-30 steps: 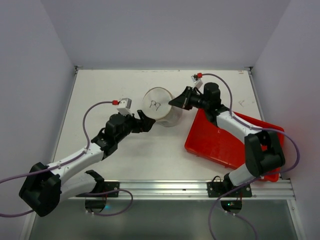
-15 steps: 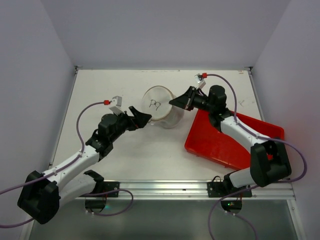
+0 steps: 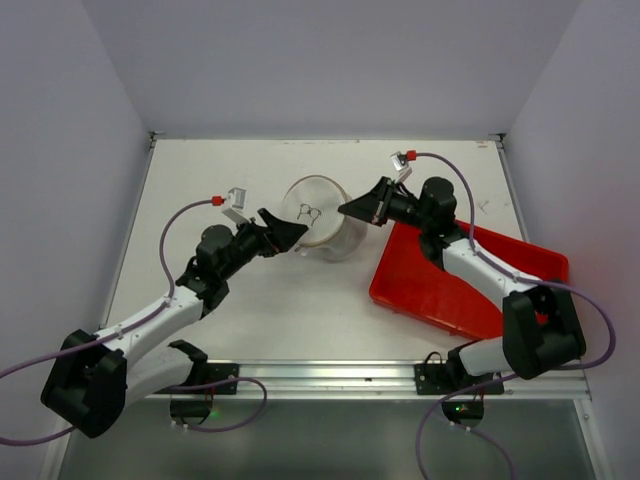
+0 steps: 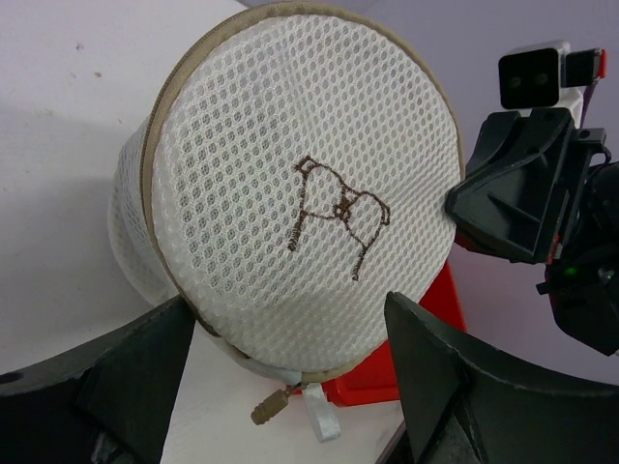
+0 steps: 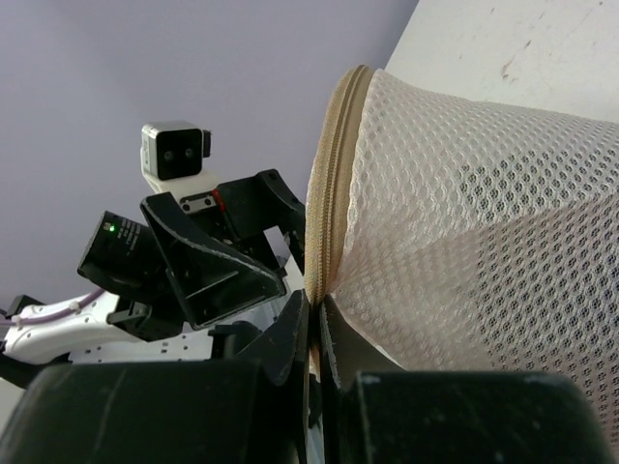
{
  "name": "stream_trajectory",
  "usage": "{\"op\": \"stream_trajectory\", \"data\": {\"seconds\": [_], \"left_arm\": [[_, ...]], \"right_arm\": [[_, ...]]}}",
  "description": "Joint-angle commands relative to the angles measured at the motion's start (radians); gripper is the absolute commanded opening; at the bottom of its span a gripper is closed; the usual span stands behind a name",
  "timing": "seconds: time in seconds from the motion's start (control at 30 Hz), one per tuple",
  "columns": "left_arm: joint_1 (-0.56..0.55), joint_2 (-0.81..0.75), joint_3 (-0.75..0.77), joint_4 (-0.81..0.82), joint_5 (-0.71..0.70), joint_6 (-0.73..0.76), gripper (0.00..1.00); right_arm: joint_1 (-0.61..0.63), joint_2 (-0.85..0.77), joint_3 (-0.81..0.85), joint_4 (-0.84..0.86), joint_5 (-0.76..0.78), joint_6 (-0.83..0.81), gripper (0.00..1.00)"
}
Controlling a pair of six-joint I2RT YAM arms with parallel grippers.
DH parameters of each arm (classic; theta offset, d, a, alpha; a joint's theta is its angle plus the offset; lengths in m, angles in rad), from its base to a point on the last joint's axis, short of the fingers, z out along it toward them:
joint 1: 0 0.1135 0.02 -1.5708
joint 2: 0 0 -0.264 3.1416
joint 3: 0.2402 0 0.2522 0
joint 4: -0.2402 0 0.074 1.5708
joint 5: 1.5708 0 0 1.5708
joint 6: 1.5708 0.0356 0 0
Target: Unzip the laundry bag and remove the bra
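The laundry bag is a round white mesh case with a tan zipper rim and a brown bra outline stitched on its face. It is tipped up on the table, face toward my left arm. My right gripper is shut on the bag's zipper rim at the right edge. My left gripper is open, its fingers on either side of the bag's lower edge, apart from it. A tan zipper pull and a white tab hang from the rim between them. The bra is hidden.
A red tray lies on the table at the right, under my right arm, just to the right of the bag. White walls close the table at the back and at both sides.
My left gripper rose a little, staying close to the bag's lower left edge. The right gripper has lifted the bag's rim slightly, tilting its face up.
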Motion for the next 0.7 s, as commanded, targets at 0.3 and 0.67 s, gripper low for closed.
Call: {"op": "stream_trajectory", "data": {"seconds": [0.3,0.67], "left_arm": [[0.013,0.041,-0.028,0.133,0.021,-0.040,0.53],[0.022,0.019,-0.014,0.042,-0.024,-0.050,0.00]], "right_arm": [[0.009,0.129,-0.085,0.387,-0.073,0.193,0.00],[0.009,0.062,0.106,-0.479,0.233,-0.289,0.39]]}}
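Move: The laundry bag's round lid hangs slanted between the hands, its middle about 4 cm ahead of the left hand, 5 cm to its right and 3 cm higher, with the near rim already between the open left fingers. The zip pull dangles some 3 cm below that hand, 1 cm to its right. From the right hand, still gripping the rim, the lid's middle is about 6 cm left, level ahead, 3 cm lower; the red bin sits some 29 cm right, 8 cm nearer, 22 cm down. The bag's near rim gets pinched by the left fingers, which close fully on the lid mesh beside the zipper while that hand sinks about 2 cm and barely shifts otherwise. The right hand lowers some 7 cm, keeping its grip at first; near the end it opens its fingers about a third and lets go of the rim, edging 2 cm forward. ##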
